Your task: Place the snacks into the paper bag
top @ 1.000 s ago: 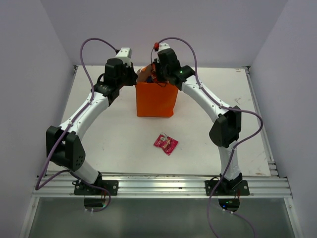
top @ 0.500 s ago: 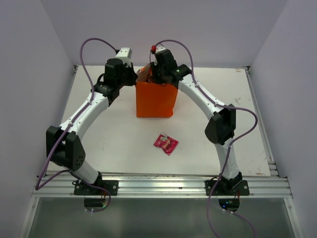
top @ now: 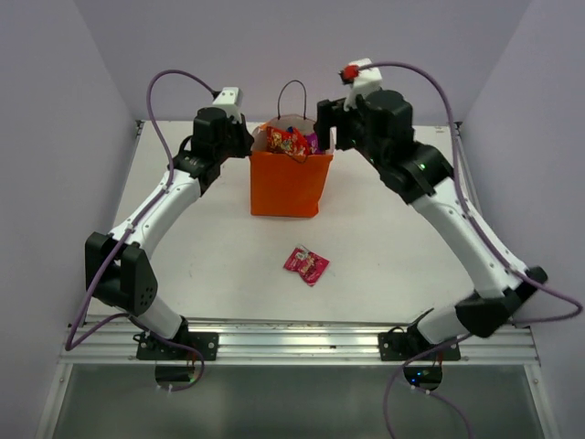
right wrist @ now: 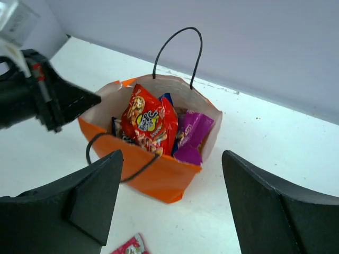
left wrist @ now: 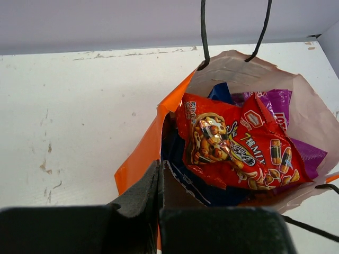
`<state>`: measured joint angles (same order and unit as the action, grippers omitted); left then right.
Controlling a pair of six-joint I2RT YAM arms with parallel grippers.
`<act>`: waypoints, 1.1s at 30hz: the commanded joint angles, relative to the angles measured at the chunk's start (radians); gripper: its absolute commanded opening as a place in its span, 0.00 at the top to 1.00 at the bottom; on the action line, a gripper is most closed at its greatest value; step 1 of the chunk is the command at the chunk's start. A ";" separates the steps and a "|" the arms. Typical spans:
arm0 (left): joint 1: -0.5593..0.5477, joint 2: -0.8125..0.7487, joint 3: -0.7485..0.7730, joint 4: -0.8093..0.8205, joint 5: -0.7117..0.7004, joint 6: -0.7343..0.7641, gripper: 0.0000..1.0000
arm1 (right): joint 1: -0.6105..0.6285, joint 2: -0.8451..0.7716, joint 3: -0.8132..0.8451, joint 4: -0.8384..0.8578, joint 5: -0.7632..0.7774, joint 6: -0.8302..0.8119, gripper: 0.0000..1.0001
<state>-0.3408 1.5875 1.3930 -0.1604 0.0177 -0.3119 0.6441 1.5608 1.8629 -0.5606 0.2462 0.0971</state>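
The orange paper bag stands upright at the table's back middle, one black handle up. My left gripper is shut on its left rim. On top inside lies a red-yellow packet, with a purple bag and a blue bag beside and under it. My right gripper hangs open and empty above and to the right of the paper bag. A small pink-red packet lies on the table in front of the bag and shows in the right wrist view too.
The left gripper shows at the bag's rim in the right wrist view. Walls close the table at the back and both sides. A loose black handle droops over the bag's front.
My right gripper has opened, lifted out of the bag's mouth and swung up to the right. The red-yellow packet now lies in the bag. The left arm has not moved.
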 commanded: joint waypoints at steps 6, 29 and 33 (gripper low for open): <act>0.006 -0.031 0.008 0.088 -0.005 0.005 1.00 | 0.098 -0.274 -0.658 0.046 -0.104 0.022 0.23; 0.006 -0.070 -0.042 0.050 -0.008 0.036 1.00 | 0.341 0.150 -0.952 0.481 -0.085 0.164 0.27; 0.006 -0.081 -0.043 0.045 -0.013 0.045 1.00 | 0.344 0.183 -0.947 0.447 -0.016 0.179 0.61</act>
<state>-0.3408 1.5589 1.3567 -0.1509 0.0177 -0.2943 0.9817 1.6966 0.9100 -0.1032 0.1753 0.2379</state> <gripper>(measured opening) 0.007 0.472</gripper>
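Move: The last snack packet, pink, lies flat on the table about 16 cm back, some 4 cm to the left of my right hand and roughly 40 cm below it. The paper bag's middle is 7 cm ahead of my right hand, 9 cm to its left and 27 cm down. My left hand grips the bag's left rim; from it the packet is 22 cm back, 15 cm to the right and 26 cm down. I swing my right hand away from the bag, first back and slightly right, then steeply down to the pink packet, nearly 40 cm lower and 15 cm farther back, tipping the fingers some 30 degrees downward and turning them counter-clockwise. Low over the table I ease forward and left, then half close the wide-open fingers onto the packet, while my left hand keeps its pinch on the bag's rim. ##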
